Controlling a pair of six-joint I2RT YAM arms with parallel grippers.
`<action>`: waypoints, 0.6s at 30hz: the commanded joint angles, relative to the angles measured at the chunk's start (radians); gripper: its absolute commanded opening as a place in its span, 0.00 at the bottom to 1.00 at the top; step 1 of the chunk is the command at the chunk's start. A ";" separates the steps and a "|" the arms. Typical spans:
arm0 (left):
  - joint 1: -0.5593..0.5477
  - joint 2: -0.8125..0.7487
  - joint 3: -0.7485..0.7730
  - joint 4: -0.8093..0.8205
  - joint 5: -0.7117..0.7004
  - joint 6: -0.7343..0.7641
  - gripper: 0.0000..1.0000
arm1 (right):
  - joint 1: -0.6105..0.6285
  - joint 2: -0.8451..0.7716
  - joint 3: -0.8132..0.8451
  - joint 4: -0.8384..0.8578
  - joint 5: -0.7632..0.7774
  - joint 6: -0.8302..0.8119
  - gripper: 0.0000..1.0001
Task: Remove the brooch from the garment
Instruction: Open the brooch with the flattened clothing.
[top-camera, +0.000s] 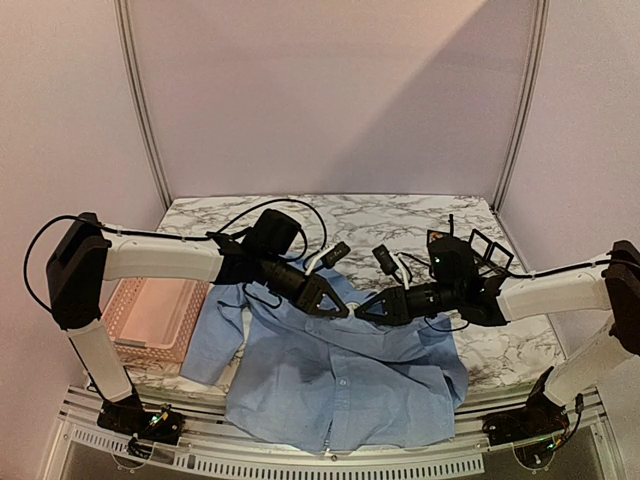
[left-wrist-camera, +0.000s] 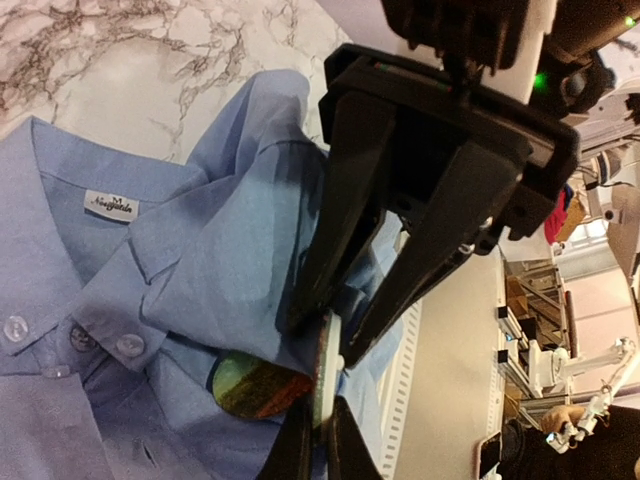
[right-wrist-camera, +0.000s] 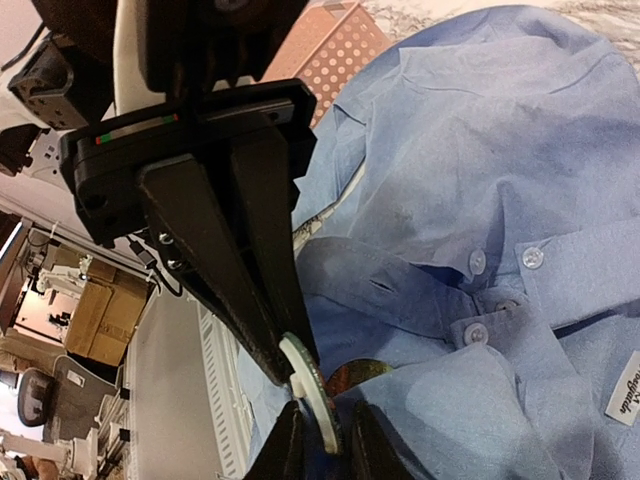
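The garment (top-camera: 340, 380), a light blue buttoned shirt, lies spread on the marble table, collar toward the back. The brooch (left-wrist-camera: 325, 370) is a thin white disc seen edge-on near the collar (right-wrist-camera: 312, 375). A shiny green-and-red round piece (left-wrist-camera: 258, 385) shows beside it under a fold. My left gripper (left-wrist-camera: 322, 410) is shut on one edge of the disc with fabric around it (top-camera: 328, 305). My right gripper (right-wrist-camera: 325, 410) faces it from the other side (top-camera: 368, 312), its jaws a little apart around the disc's other edge.
A pink plastic basket (top-camera: 155, 315) stands left of the shirt (right-wrist-camera: 335, 55). The marble table (top-camera: 400, 215) ends at a metal rail in front, and side walls close in on both sides. Cables trail behind both wrists.
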 joint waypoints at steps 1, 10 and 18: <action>0.002 -0.010 0.030 -0.006 0.016 0.011 0.00 | 0.003 -0.017 -0.005 -0.069 0.090 -0.022 0.20; 0.015 -0.008 0.032 -0.013 -0.004 0.005 0.00 | 0.002 -0.167 -0.038 -0.051 0.099 -0.014 0.37; 0.015 -0.014 0.027 -0.002 0.004 0.003 0.00 | -0.002 -0.170 -0.044 -0.068 0.076 -0.012 0.42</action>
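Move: The brooch, still in the left fingers, reaches roughly 2 cm to that hand's right and 1 cm forward, and lies about 2 cm left and 1 cm forward of the right hand, level with both. Counted from the left hand, a green-brown disc lies some 4 cm forward, 1 cm right and 3 cm lower; the shirt collar stands about 9 cm straight ahead and 5 cm lower. The right fingers keep opening and come free of the brooch, then the hand rises about 5 cm, edging right. ##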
